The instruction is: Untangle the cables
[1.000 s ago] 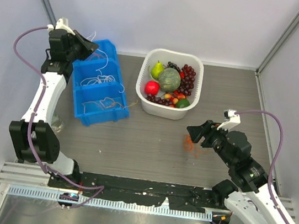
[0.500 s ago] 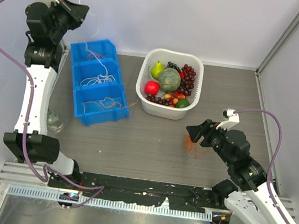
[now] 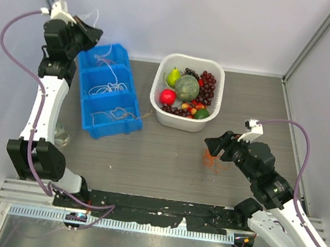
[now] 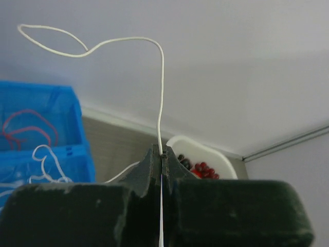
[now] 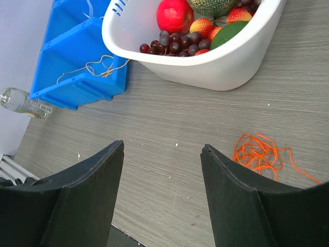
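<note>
My left gripper [image 3: 95, 32] is raised above the far end of the blue bin [image 3: 133, 97], shut on a thin white cable [image 4: 161, 77]. That cable curls up past the fingertips [image 4: 154, 154] and trails down toward the bin. More cables lie in the bin: a red one [image 4: 23, 126], a white one [image 3: 112, 85] and a yellow-orange one [image 5: 95, 67]. An orange cable [image 5: 257, 154] lies bunched on the table beneath my right gripper [image 5: 163, 146]. That gripper hovers well above the table, open and holding nothing.
A white basket [image 3: 216, 109] full of fruit stands at the back middle, just right of the bin. A small clear bottle [image 3: 60, 134] lies on the table left of the bin, by the left arm. Grey walls close the table in on the far, left and right sides.
My left gripper rose from the bin's far end with the white cable, went high, then dropped back a little to the right. The right arm has barely moved.
</note>
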Action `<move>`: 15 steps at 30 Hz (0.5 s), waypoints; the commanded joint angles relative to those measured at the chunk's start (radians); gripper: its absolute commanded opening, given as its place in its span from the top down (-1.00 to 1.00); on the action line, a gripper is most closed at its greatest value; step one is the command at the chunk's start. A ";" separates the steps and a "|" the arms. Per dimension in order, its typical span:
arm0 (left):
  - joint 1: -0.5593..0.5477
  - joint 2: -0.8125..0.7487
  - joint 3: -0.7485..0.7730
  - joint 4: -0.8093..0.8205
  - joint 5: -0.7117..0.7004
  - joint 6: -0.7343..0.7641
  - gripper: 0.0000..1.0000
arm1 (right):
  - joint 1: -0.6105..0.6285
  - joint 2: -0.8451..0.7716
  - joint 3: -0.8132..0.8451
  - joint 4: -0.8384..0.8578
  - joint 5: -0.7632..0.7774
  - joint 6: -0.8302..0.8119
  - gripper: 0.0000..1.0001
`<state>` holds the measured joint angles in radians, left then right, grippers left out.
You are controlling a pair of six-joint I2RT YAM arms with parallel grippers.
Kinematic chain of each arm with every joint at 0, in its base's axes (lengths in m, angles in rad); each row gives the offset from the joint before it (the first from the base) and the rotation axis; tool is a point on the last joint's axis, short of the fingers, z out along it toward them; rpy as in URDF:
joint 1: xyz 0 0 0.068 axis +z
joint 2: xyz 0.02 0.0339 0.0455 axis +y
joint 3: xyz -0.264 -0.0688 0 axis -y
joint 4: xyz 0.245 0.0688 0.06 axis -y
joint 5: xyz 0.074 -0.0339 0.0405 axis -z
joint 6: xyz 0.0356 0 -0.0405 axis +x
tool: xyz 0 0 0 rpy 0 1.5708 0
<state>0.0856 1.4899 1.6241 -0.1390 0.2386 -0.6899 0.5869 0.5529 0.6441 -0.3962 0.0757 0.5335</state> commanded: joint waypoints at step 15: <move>-0.001 -0.061 -0.347 -0.177 -0.231 -0.134 1.00 | -0.004 0.056 -0.014 0.122 -0.053 0.033 -0.32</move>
<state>0.0837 1.3510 1.2095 -0.1558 0.1326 -0.7250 0.5869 0.5976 0.6331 -0.3473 0.0422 0.5529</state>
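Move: The shut left fingers hold a white cable over the blue bin. The middle compartment with the rest of the white pile lies about 10 cm ahead of them, 4 cm left and 42 cm below. The red-cable compartment is some 13 cm beyond that pile and 4 cm farther left, and the orange-string compartment about 16 cm nearer than it and 7 cm to its right. From the right hand, the white pile is roughly 31 cm forward, 46 cm left and 21 cm down. Bring the left gripper down fast by about 14 cm towards the white pile in the middle compartment, tipping the fingers some 15 degrees downward and easing back 3 to 4 cm as they sink. Once down, stop the descent and edge a centimetre left with a slight counter-clockwise turn; keep the fingers shut on the white cable throughout. ##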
